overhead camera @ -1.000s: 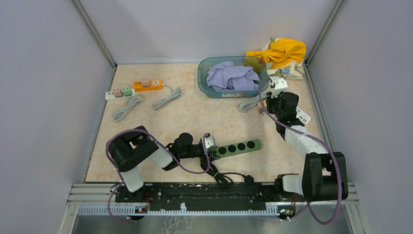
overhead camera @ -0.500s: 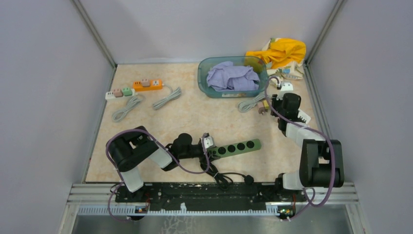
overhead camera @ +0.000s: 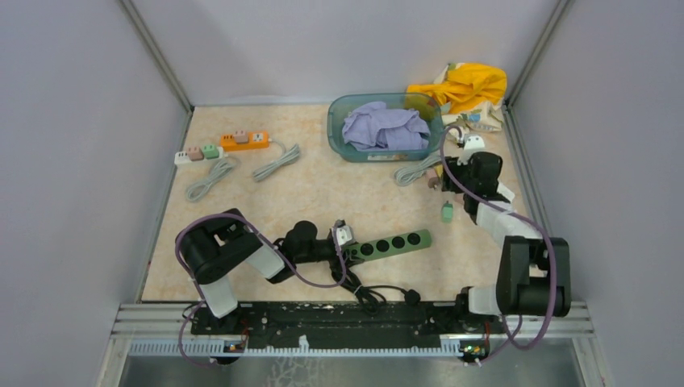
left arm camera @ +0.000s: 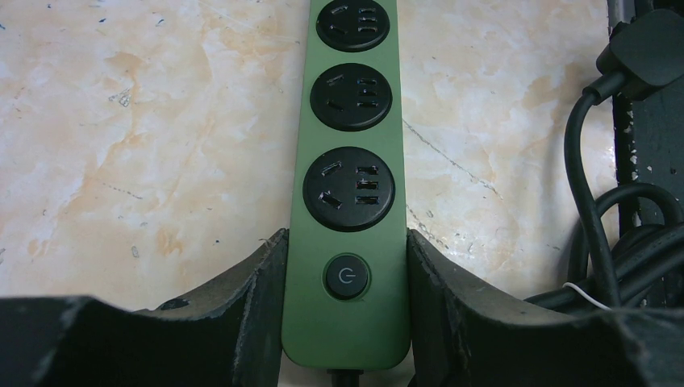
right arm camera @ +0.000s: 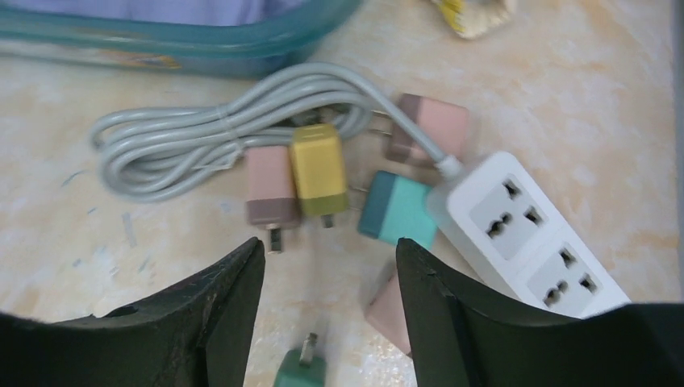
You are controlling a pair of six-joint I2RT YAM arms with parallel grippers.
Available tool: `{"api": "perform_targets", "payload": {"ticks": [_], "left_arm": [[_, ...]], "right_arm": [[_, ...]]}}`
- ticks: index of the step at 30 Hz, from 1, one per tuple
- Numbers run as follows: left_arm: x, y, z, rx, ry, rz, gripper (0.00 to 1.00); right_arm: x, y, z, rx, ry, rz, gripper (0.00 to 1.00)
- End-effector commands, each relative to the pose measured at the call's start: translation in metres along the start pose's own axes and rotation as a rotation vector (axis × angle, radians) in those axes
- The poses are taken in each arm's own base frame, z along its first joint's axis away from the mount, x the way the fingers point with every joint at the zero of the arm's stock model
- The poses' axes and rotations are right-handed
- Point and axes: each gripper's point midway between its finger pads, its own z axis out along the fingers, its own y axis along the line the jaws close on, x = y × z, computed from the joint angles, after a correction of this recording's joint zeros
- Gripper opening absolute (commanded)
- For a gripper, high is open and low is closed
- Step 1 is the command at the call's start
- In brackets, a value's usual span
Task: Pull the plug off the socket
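My left gripper (left arm camera: 345, 242) is shut on the switch end of the green socket strip (left arm camera: 349, 121), a finger pressed on each side; its round outlets that show are empty. In the top view the strip (overhead camera: 389, 243) lies at front centre with the left gripper (overhead camera: 348, 246) at its left end. My right gripper (right arm camera: 329, 246) is open at the right back. A small green plug (right arm camera: 302, 367) shows low between its fingers, touching neither. From above, this plug (overhead camera: 446, 212) lies on the table just in front of the right gripper (overhead camera: 454, 179).
Beyond the right gripper lie a white power strip (right arm camera: 532, 230), a coiled grey cord (right arm camera: 202, 137) and loose pink, yellow and teal plugs. A teal basket (overhead camera: 335, 129) holds purple cloth, with yellow cloth (overhead camera: 464, 85) behind. Orange and white strips (overhead camera: 244, 141) sit back left. Black cables (left arm camera: 597, 201) lie near the left gripper.
My right gripper has opened and the green plug now lies free on the table in front of it. The left gripper has kept its hold on the green strip.
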Motion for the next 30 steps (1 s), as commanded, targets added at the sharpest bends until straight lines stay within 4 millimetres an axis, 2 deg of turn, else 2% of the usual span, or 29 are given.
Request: {"api": "perform_targets", "payload": {"ticks": [1, 4, 6, 8, 21, 30], "left_arm": [[0.029, -0.013, -0.012, 0.03, 0.102, -0.083, 0.02], [0.029, -0.013, -0.012, 0.031, 0.108, -0.076, 0.02], [0.028, -0.012, -0.012, 0.03, 0.112, -0.071, 0.02], [0.027, -0.011, -0.011, 0.03, 0.116, -0.064, 0.02], [0.013, 0.004, 0.01, 0.054, 0.16, 0.009, 0.02], [0.006, 0.03, 0.037, 0.095, 0.211, 0.045, 0.02]], "right_arm": [[-0.056, 0.05, -0.036, -0.334, -0.164, -0.175, 0.61], [-0.053, 0.098, -0.071, -0.643, -0.209, -0.285, 0.61], [-0.053, 0.112, -0.087, -0.75, -0.239, -0.323, 0.61], [-0.055, 0.119, -0.096, -0.798, -0.256, -0.337, 0.61], [-0.063, 0.126, -0.114, -0.852, -0.292, -0.382, 0.61], [-0.069, 0.125, -0.118, -0.839, -0.311, -0.391, 0.61]]}}
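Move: The green strip is gripped by its button end in the left fingers, its middle about 3 cm ahead and 9 cm right of that hand; the black cord plug is some 11 cm back and 13 cm right. From the empty right hand, the green strip's middle lies about 18 cm back, 16 cm left and 8 cm lower. Near the right hand, the green plug is about 7 cm back and 1 cm left, the pink plug 5 cm ahead and 4 cm left, both 8 cm lower. The right hand leaves the loose plugs with its fingers still open, swinging about 12 cm left and 8 cm back towards the green strip while rising some 8 cm and turning about 50 degrees counter-clockwise, quick at first and then easing almost to a stop. The left hand keeps its pinch on the button end and nearly holds still at first, then in the second half draws the green strip right and forward over the table by about 3 cm, level, with a slight clockwise turn. ##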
